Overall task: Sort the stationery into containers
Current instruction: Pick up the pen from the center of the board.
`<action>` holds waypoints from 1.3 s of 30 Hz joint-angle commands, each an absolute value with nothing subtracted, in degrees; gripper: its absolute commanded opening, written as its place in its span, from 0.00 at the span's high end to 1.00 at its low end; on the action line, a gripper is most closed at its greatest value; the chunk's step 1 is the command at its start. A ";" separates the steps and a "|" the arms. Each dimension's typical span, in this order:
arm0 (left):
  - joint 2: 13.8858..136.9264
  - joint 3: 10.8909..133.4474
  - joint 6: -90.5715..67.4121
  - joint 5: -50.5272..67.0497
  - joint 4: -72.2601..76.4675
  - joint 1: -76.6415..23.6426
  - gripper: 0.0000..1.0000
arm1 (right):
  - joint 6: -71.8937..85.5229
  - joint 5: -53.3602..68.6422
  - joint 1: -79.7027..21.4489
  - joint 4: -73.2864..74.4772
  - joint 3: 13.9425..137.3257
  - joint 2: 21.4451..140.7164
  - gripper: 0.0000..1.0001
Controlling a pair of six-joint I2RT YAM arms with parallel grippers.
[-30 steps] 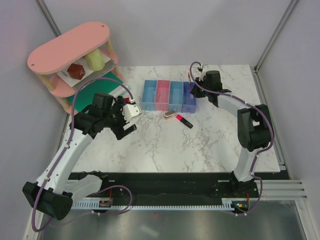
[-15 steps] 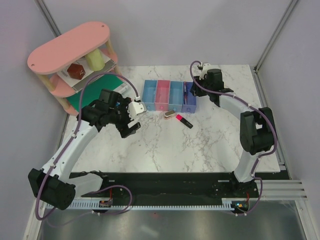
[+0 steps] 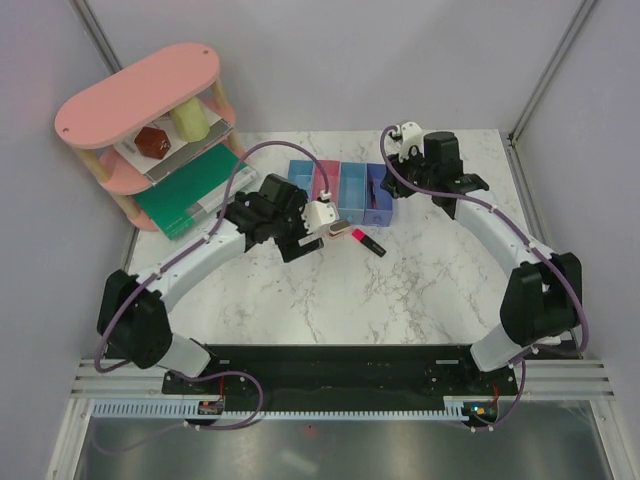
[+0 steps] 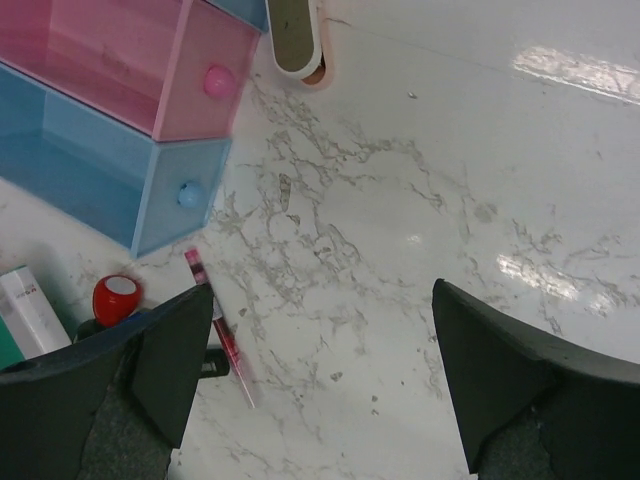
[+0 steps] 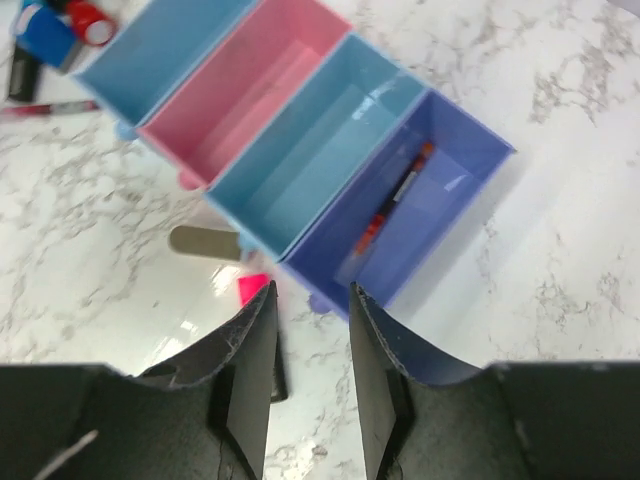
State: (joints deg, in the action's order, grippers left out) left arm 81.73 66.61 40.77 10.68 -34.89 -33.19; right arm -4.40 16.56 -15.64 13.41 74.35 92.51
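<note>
Four containers stand in a row: light blue (image 5: 165, 45), pink (image 5: 245, 95), light blue (image 5: 320, 155) and violet (image 5: 425, 205). A red-and-black pen (image 5: 395, 195) lies in the violet one. My right gripper (image 5: 312, 290) hovers open and empty over its near edge. In front of the row lie the beige stapler-like block (image 3: 340, 229) and the pink-capped black marker (image 3: 368, 242). My left gripper (image 4: 320, 290) is wide open and empty above bare marble, just left of the block (image 4: 295, 35). A thin red pen (image 4: 220, 325) and a small red piece (image 4: 115, 298) lie by its left finger.
A pink oval tiered shelf (image 3: 140, 100) stands at the back left, with a flat green board (image 3: 185, 185) at its foot. Small blue and red pieces (image 5: 55, 25) lie left of the bins. Metal frame posts rise at the table's back corners.
My left arm has swung right, from near the green board to beside the beige block. My right jaws have parted above the violet bin, and the arm has drawn back a little.
</note>
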 commanded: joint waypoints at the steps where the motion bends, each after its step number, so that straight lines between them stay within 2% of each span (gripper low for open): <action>1: 89.02 73.19 34.99 1.14 -27.33 -35.33 0.04 | -15.80 26.62 -16.87 28.35 75.59 89.38 0.61; 5: 89.74 72.60 31.47 2.11 -25.32 -35.33 0.04 | -18.71 28.39 -18.54 32.34 71.65 89.91 0.63; 15: 81.57 63.37 29.27 -1.93 -19.77 -33.84 0.01 | -21.00 24.70 -23.90 29.27 65.57 97.29 0.62; 22: 76.12 60.82 31.11 -0.97 -24.87 -28.22 0.01 | -21.18 20.57 -25.57 26.19 66.61 103.18 0.60; 31: 65.40 57.30 36.30 -1.23 -31.81 -26.89 0.00 | -21.01 17.84 -26.19 24.70 69.43 109.06 0.59; 39: 62.32 57.22 35.25 -1.23 -34.71 -26.72 0.00 | -21.79 20.82 -26.89 27.93 71.28 107.68 0.59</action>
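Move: The black-and-pink pen on the table is my target: about 8 cm back from my right hand, 4 cm to its left and 18 cm below. The stapler lies some 4 cm back and 11 cm left of that hand. The dark blue drawer is about 5 cm ahead and 1 cm left, the light blue drawer beside it about 5 cm ahead and 8 cm left. From my left hand the pen is roughly 6 cm ahead and 14 cm right. I sink my right hand about 18 cm while drawing it back some 12 cm from the drawers and a little left, then ease 3 cm forward beside the pen, tipping down and turning counter-clockwise, fingers staying part-open. My empty left hand dips forward-right about 4 cm, then swings left and up, away from the stapler, turning about 20 degrees counter-clockwise. ##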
